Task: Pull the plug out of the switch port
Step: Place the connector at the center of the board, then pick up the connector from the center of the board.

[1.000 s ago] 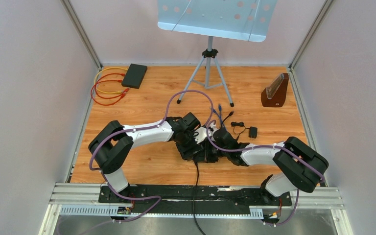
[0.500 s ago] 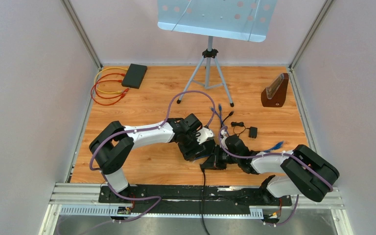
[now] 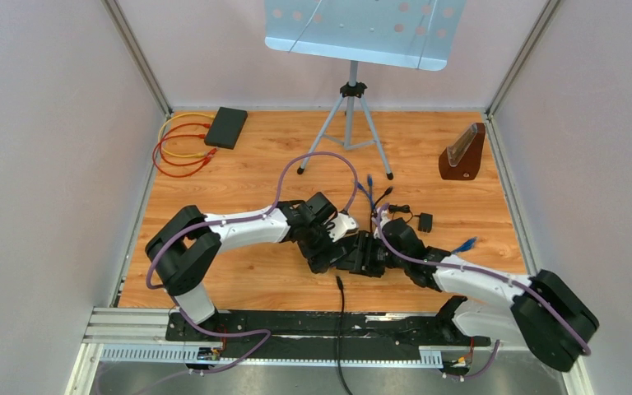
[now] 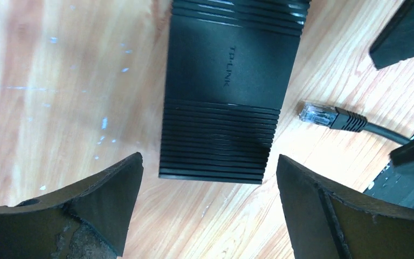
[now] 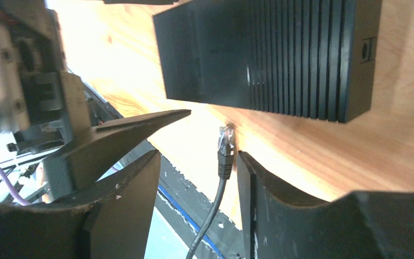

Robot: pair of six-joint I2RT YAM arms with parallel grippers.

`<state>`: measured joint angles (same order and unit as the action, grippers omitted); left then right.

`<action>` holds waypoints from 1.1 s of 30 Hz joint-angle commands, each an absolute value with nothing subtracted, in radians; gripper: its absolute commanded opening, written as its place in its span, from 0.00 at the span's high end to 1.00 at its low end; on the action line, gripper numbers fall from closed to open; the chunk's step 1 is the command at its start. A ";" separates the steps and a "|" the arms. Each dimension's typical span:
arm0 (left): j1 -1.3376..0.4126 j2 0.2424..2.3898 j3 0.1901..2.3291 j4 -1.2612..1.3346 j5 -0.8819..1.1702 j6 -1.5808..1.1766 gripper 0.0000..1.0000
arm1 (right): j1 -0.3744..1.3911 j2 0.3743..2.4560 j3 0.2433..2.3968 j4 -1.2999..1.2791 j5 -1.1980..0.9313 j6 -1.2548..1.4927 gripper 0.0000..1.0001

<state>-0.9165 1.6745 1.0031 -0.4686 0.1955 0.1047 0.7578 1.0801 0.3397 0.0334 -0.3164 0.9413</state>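
Observation:
The black ribbed switch (image 4: 223,91) lies flat on the wooden table. In the top view it is mostly hidden under both grippers. The plug (image 4: 318,114), a clear tip on a black boot, lies loose on the wood beside the switch and out of any port. My left gripper (image 4: 209,162) is open just short of the switch's near end, touching nothing. My right gripper (image 5: 198,156) is open too. The plug (image 5: 226,145) lies clear of its jaws, and its black cable (image 3: 341,329) trails towards the table's near edge.
A music stand on a tripod (image 3: 350,115) stands at the back. A second black box (image 3: 226,127) with red and yellow cables (image 3: 177,148) sits back left. A wooden metronome (image 3: 463,154) is back right, and a small power adapter (image 3: 424,220) lies near my right arm.
Both grippers have opened. The right one let go of the plug, which now lies loose beside the switch. The left one released the switch, and the right arm's elbow swung out to the right.

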 commanded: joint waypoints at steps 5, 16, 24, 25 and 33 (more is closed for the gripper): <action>-0.912 1.440 0.947 -0.314 0.009 -0.082 0.00 | 0.834 0.847 0.233 -0.179 -0.321 1.067 0.49; -0.867 1.070 0.762 -0.247 -0.357 -0.245 0.00 | 0.977 0.968 0.321 -0.159 -0.361 1.054 0.47; -0.859 0.909 0.670 -0.274 -0.459 -0.305 0.00 | 1.057 1.199 0.457 -0.148 -0.363 0.998 0.52; -0.859 0.906 0.665 -0.276 -0.465 -0.309 0.00 | 1.062 1.217 0.468 -0.150 -0.366 0.992 0.55; -0.859 0.902 0.658 -0.315 -0.490 -0.335 0.00 | 1.080 1.123 0.613 -0.248 -0.436 0.957 1.00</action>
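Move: The loose black plug lies about 4 cm back, 1 cm left and 4 cm below the right hand, its cable running back over the near table edge. The switch stands roughly 3 cm ahead and 2 cm left of that hand; the blue plugs lie some 20 cm ahead and 5 cm right, the other black plug some 19 cm ahead and 11 cm right. From the left hand, the loose plug is about 7 cm back, 5 cm right and 2 cm below. The right fingers pinch the black cable a few centimetres behind its plug: half open, the hand travels back some 10 cm past the plug and dips low while turning a little counter-clockwise, then shuts, drifting left and starting to rise. The left hand, wide open, lifts away from the switch about 13 cm, first forward, then well left, swinging some 45 degrees counter-clockwise. ##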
